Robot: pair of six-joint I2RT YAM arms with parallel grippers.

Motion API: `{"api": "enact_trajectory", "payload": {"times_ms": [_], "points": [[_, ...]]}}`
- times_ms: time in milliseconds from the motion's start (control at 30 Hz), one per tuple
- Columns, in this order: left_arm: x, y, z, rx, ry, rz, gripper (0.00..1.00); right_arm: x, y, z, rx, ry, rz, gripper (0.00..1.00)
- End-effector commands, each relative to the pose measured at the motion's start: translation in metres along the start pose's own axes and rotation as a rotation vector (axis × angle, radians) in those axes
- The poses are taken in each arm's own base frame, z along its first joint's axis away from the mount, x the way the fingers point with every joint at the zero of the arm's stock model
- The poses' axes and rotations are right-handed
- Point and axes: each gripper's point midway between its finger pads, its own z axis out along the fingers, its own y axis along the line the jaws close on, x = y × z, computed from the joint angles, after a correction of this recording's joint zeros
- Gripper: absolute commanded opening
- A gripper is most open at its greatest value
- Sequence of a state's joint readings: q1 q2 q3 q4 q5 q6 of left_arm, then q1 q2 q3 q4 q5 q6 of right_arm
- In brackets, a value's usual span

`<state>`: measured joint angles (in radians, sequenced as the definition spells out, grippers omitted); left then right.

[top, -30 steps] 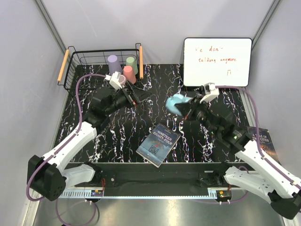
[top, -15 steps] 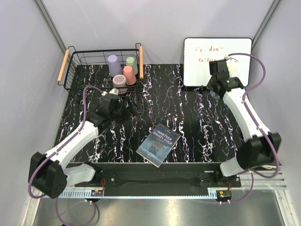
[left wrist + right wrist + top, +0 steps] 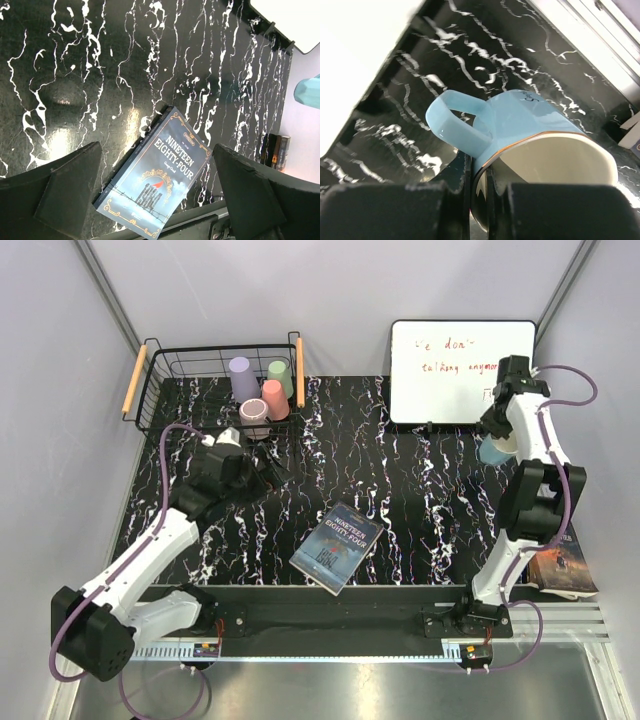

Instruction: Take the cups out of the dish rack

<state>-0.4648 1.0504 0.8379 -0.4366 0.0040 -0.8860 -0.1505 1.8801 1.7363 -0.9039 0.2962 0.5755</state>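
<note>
The black wire dish rack [image 3: 170, 365] with wooden handles stands at the back left. In it are a lilac cup [image 3: 240, 374], a pale green cup [image 3: 281, 374], a salmon pink cup [image 3: 275, 399] and a dusty mauve cup [image 3: 254, 416] at its front edge. My left gripper [image 3: 263, 476] hovers open just in front of the rack with nothing between its fingers [image 3: 65, 192]. At the far right, my right gripper [image 3: 498, 438] is shut on the rim of a light blue cup [image 3: 530, 125] with a handle, held above the table below the whiteboard.
A whiteboard [image 3: 462, 370] leans at the back right. A "Nineteen Eighty-Four" book [image 3: 337, 547] lies near the front middle, seen between the left fingers in the left wrist view. Another book [image 3: 562, 562] lies at the right edge beside the right arm.
My right arm has swung from the table's middle to the far right, carrying the light blue cup. My left gripper has drawn back from the rack toward me, staying open.
</note>
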Motion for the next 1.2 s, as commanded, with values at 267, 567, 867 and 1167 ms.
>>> {"api": "enact_trajectory", "payload": {"times_ms": [267,567,867,1167], "points": [[0.004,0.01,0.011,-0.049,0.02,0.025,0.99,-0.014,-0.011,0.05,0.11,0.037,-0.027,0.0],[0.009,0.018,0.021,-0.092,0.042,0.028,0.99,-0.027,-0.016,0.083,0.144,0.045,-0.028,0.0],[0.009,0.019,0.022,-0.103,0.049,0.039,0.99,-0.017,-0.017,0.093,0.124,0.091,-0.02,0.04],[0.011,0.014,0.013,-0.074,0.037,0.054,0.99,-0.02,-0.014,0.07,0.067,0.069,-0.006,0.4]]}}
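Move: The right hand already pinches the blue cup by its rim; the bare table spot for the cup lies about 6 cm to its right, level with it and some 16 cm below. The whiteboard's middle is roughly 12 cm ahead and 4 cm left, at hand height, and the Two Cities book about 28 cm back, 15 cm right, on the table. From the left hand the spot is some 16 cm ahead, 66 cm right, 18 cm down. Right hand lowers its cup about 9 cm towards the table, veering right, then part-opens; left sinks 4 cm. ##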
